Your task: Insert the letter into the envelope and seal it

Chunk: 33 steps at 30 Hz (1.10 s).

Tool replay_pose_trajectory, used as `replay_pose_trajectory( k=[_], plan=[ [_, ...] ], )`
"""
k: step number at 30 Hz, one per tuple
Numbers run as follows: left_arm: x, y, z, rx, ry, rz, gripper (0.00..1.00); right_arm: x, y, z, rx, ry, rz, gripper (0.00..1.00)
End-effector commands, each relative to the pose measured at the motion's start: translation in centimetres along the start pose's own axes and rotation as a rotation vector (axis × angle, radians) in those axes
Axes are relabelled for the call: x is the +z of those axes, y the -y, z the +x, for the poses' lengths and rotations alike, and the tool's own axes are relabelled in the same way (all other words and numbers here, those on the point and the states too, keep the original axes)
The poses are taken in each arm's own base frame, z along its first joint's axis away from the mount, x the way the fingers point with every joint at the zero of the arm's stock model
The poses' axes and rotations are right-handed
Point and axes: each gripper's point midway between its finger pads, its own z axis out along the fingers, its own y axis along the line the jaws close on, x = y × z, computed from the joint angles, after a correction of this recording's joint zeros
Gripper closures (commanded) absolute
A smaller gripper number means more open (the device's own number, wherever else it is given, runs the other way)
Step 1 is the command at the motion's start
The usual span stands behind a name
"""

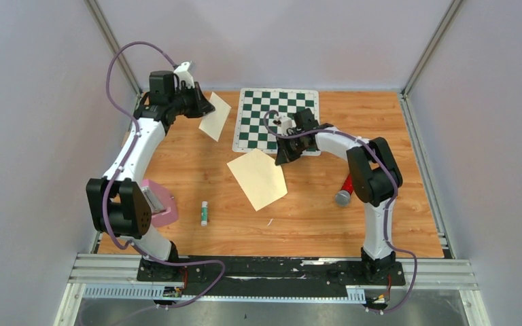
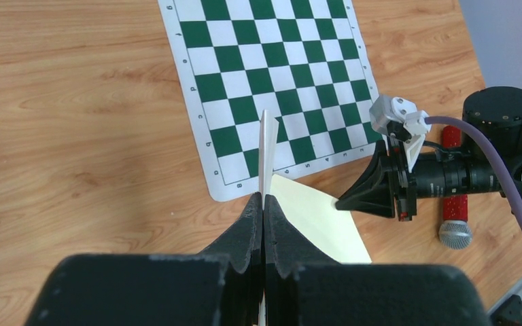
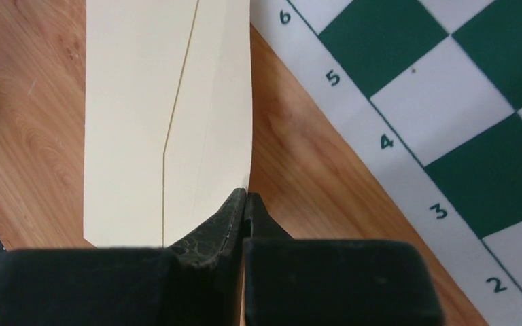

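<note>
The letter (image 1: pixel 215 115) is an off-white sheet held in the air at the back left, and my left gripper (image 1: pixel 204 105) is shut on its edge. The left wrist view shows the letter edge-on (image 2: pixel 267 146), rising from the closed left gripper (image 2: pixel 263 198). The cream envelope (image 1: pixel 258 178) lies flat on the wood in front of the chessboard. My right gripper (image 1: pixel 287 153) is low at its far right corner. In the right wrist view the envelope (image 3: pixel 149 115) shows a fold line, and its right edge runs into the shut right gripper (image 3: pixel 246 198).
A green-and-white chessboard (image 1: pixel 275 119) lies at the back centre. A glue stick (image 1: pixel 204 212) and a pink tape dispenser (image 1: pixel 162 204) sit at the front left. A red-handled tool with a grey head (image 1: pixel 344 192) lies beside the right arm. Walls enclose the table.
</note>
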Motion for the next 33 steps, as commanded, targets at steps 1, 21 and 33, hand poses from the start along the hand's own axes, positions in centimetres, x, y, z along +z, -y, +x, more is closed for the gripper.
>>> replay_pose_trajectory(
  k=[1, 21, 33],
  plan=[
    [-0.3, 1.4, -0.9, 0.04, 0.043, 0.041, 0.99, -2.7, -0.1, -1.1, 0.005, 0.062, 0.055, 1.0],
    [4.1, 4.0, -1.4, 0.027, 0.006, 0.123, 1.0, -6.1, 3.4, -0.5, 0.317, 0.212, 0.295, 1.0],
    [3.3, 8.5, -7.8, -0.032, 0.258, 0.317, 1.0, -17.8, -1.4, -11.1, 0.08, 0.44, 0.052, 0.35]
  ],
)
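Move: My right hand is shut on the envelope's forward right edge. The envelope's middle lies about 5 cm back and 6 cm to its left, some 2 cm lower; the chessboard's middle is 19 cm straight ahead and the microphone 25 cm right, 4 cm back. From my left hand, holding the folded letter, the envelope is about 13 cm right, 11 cm back and 25 cm below, the chessboard 20 cm right and 13 cm ahead. Keeping its pinch on the envelope, my right hand draws it about 6 cm to my right, dipping back a couple of centimetres and returning, while turning clockwise some 25 degrees. Then I open the fingers, let go and rise about 5 cm clear. Meanwhile my left hand carries the still-gripped letter about 6 cm right and a little forward, towards the chessboard. ##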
